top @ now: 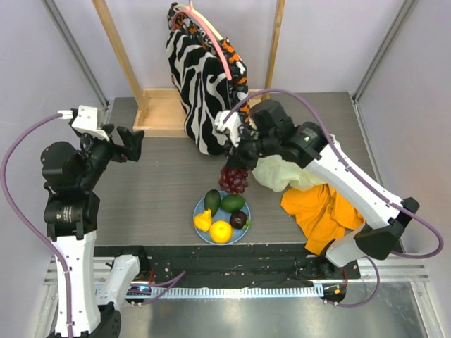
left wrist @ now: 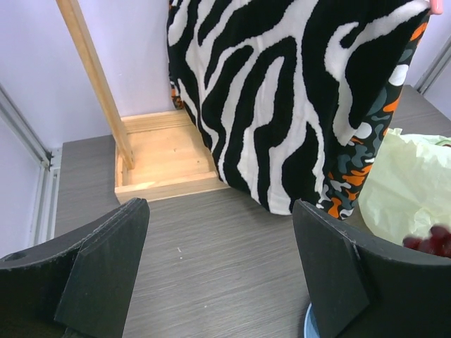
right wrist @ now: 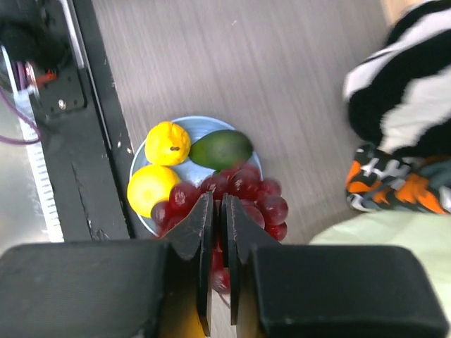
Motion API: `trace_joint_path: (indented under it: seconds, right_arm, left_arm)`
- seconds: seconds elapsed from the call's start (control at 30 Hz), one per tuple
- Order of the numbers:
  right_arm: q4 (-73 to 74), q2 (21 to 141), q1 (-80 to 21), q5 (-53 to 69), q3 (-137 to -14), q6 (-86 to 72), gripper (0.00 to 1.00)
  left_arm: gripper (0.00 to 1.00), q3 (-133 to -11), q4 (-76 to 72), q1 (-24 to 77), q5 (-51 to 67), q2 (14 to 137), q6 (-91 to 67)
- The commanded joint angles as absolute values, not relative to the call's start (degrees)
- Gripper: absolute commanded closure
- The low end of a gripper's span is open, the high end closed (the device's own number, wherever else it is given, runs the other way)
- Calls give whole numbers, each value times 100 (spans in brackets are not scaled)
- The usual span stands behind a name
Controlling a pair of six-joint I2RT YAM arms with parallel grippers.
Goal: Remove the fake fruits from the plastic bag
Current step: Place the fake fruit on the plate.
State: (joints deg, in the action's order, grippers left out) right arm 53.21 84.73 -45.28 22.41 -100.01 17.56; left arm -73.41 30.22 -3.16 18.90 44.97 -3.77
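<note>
My right gripper (top: 236, 160) is shut on the stem of a bunch of dark red grapes (top: 235, 180) and holds it high above the far edge of the light blue plate (top: 232, 239). On the plate lie two green avocados (top: 213, 201) (top: 233, 203), a yellow lemon (top: 203, 221), an orange ball (top: 220, 232) and a dark purple fruit (top: 239, 219). The pale yellow-green plastic bag (top: 282, 172) lies crumpled under my right arm. In the right wrist view the grapes (right wrist: 254, 193) hang below the gripper (right wrist: 219, 204). My left gripper (top: 132, 144) is open and empty at the left.
A zebra-patterned garment (top: 204, 91) hangs from a wooden stand (top: 158, 113) at the back. An orange cloth (top: 320, 211) lies right of the plate, partly under the bag. The black table edge rail (top: 211, 253) runs just below the plate.
</note>
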Motion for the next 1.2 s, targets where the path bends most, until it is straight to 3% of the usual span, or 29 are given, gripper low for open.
trace_joint_path:
  seconds: [0.0, 0.37, 0.83, 1.17]
  right_arm:
    - [4598, 8657, -4939, 1671, -9642, 2092, 99]
    - [4245, 9017, -5484, 1213, -9211, 2294, 99]
    - [4790, 9272, -5599, 1072, -10362, 2583, 99]
    - [4043, 9246, -5844, 985, -8967, 2873, 99]
  left_arm:
    - [12, -7321, 2979, -404, 2030, 4456, -501]
    - [12, -7031, 2936, -492, 2206, 4236, -685]
    - [12, -6891, 2576, -483, 2347, 4386, -914]
    - [12, -6706, 2417, -492, 2434, 4447, -1081]
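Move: I hold the grapes in my right hand; the plate they are going to lies about 6 cm to its left, 4 cm back and some 20 cm below. On the plate, the right avocado is about 1 cm ahead and 2 cm left of that hand, the orange 9 cm back and 6 cm left. The plastic bag stands some 15 cm ahead and 21 cm to the right. From my left hand the plate is about 27 cm right, 6 cm back and 30 cm down. Keeping the grapes pinched by their top, I sink my right hand about 9 cm while carrying them left over the plate, lift back some 5 cm, then lower again, ending about 8 cm lower and 6 cm farther left. My fingers tip more steeply down, roughly 15 degrees of turn. My open, empty left hand sinks about 3 cm. ##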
